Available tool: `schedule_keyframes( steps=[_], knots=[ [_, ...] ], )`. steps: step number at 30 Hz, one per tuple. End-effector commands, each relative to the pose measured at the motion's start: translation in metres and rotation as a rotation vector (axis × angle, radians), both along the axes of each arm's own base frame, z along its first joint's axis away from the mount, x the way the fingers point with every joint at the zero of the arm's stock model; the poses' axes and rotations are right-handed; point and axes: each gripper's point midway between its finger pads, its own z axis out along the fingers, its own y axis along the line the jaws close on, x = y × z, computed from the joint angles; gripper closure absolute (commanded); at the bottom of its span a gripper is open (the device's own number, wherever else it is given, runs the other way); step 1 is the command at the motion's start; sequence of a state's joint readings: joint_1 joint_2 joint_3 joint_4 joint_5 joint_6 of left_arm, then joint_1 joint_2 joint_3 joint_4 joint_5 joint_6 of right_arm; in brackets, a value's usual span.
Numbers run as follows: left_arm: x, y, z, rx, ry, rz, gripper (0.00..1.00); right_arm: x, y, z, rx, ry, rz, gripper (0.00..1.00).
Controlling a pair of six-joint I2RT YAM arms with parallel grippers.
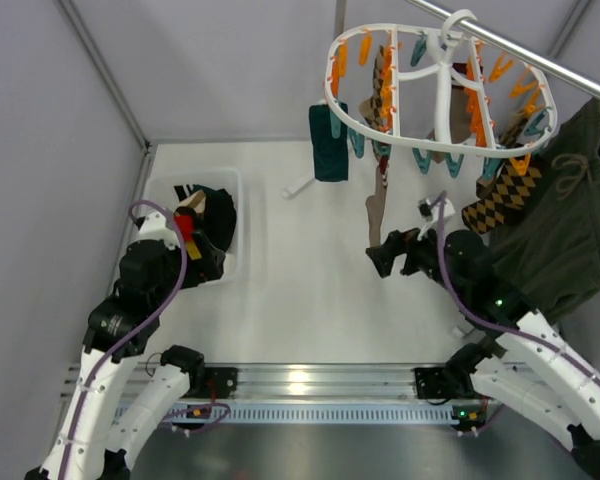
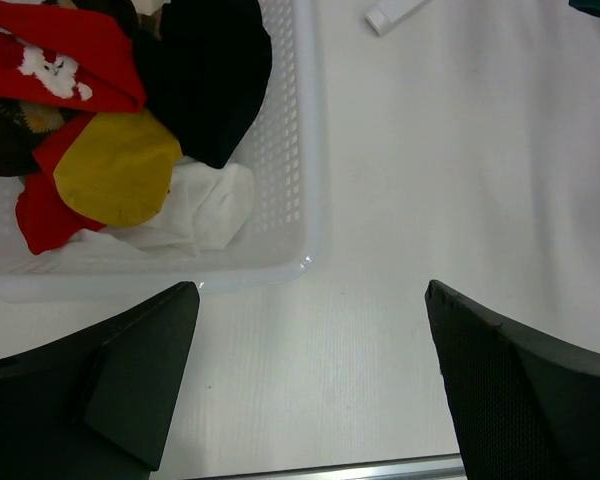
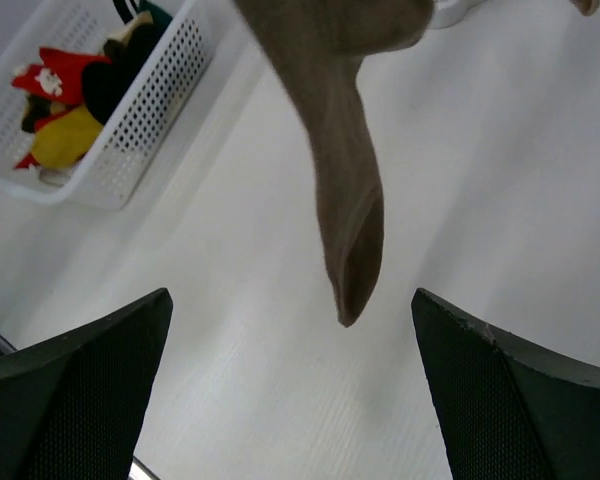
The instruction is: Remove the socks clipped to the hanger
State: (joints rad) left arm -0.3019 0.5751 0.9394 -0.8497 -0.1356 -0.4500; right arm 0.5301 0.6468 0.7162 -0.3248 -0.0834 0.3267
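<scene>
The white oval hanger (image 1: 438, 95) hangs from a metal rail at the back right, with orange and teal clips around it. Clipped to it are a dark teal sock (image 1: 329, 140), a long brown sock (image 1: 377, 208) and an argyle sock (image 1: 500, 205). My right gripper (image 1: 383, 257) is open just below the brown sock's lower end. In the right wrist view the brown sock (image 3: 348, 190) dangles ahead of the open right gripper (image 3: 291, 295), touching neither finger. My left gripper (image 2: 310, 290) is open and empty, over the table beside the basket.
A white mesh basket (image 1: 230, 182) at the left holds red, yellow, black and white socks (image 2: 115, 165); its near rim (image 2: 280, 265) lies just ahead of the left fingers. A large dark green drawstring garment (image 1: 560, 235) hangs at the right from the rail (image 1: 540, 60).
</scene>
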Motion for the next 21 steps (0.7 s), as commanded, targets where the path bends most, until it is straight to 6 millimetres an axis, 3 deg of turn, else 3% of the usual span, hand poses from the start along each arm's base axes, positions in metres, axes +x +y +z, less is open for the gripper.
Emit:
schedule_keyframes(
  steps=[1, 5, 8, 10, 11, 12, 14, 15, 16, 18, 20, 21],
  knots=[
    [0.009, -0.012, 0.013, -0.027, -0.043, -0.049, 0.01, 0.028, 0.005, 0.036, -0.102, -0.196, -0.168, 0.0],
    [0.004, -0.025, 0.032, -0.073, -0.078, -0.12, 0.01, 0.047, 0.009, 0.02, -0.195, -0.24, -0.276, 0.01],
    [0.002, -0.035, 0.049, -0.111, -0.101, -0.169, 0.01, 0.057, 0.009, 0.011, -0.222, -0.26, -0.313, 0.14],
    [0.001, -0.041, 0.062, -0.129, -0.122, -0.201, 0.01, 0.063, 0.018, 0.01, -0.207, -0.279, -0.305, 0.32],
    [0.003, -0.045, 0.066, -0.132, -0.123, -0.221, 0.01, 0.066, 0.022, -0.001, -0.227, -0.271, -0.301, 0.4],
    [0.004, -0.048, 0.072, -0.141, -0.131, -0.235, 0.01, 0.069, 0.025, 0.004, -0.202, -0.291, -0.311, 0.41],
    [0.008, -0.057, 0.091, -0.166, -0.145, -0.274, 0.01, 0.07, 0.034, -0.008, -0.236, -0.292, -0.304, 0.43],
    [0.01, -0.059, 0.097, -0.171, -0.15, -0.282, 0.01, 0.073, 0.034, -0.004, -0.219, -0.312, -0.334, 0.49],
    [0.01, -0.062, 0.115, -0.182, -0.182, -0.299, 0.01, 0.069, 0.042, -0.007, -0.221, -0.318, -0.325, 0.55],
    [0.023, -0.068, 0.124, -0.183, -0.17, -0.309, 0.01, 0.07, 0.045, -0.015, -0.243, -0.321, -0.369, 0.78],
    [0.027, -0.071, 0.15, -0.193, -0.211, -0.318, 0.01, 0.065, 0.061, -0.018, -0.23, -0.326, -0.367, 0.98],
    [0.035, -0.072, 0.165, -0.194, -0.231, -0.315, 0.02, 0.065, 0.058, -0.018, -0.241, -0.324, -0.417, 0.99]
  ],
)
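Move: The brown sock hangs from the hanger about 8 cm ahead of the open right hand and 4 cm to its left, its middle slightly above; its toe is nearer. The green sock hangs some 20 cm ahead, 11 cm left and 6 cm higher; the checkered sock about 12 cm ahead and 24 cm right. From the left hand, the brown sock is roughly 33 cm right and 10 cm ahead. Right hand reaches forward, left and down about 9 cm, pinching the brown sock; left hand rises 12 cm. ##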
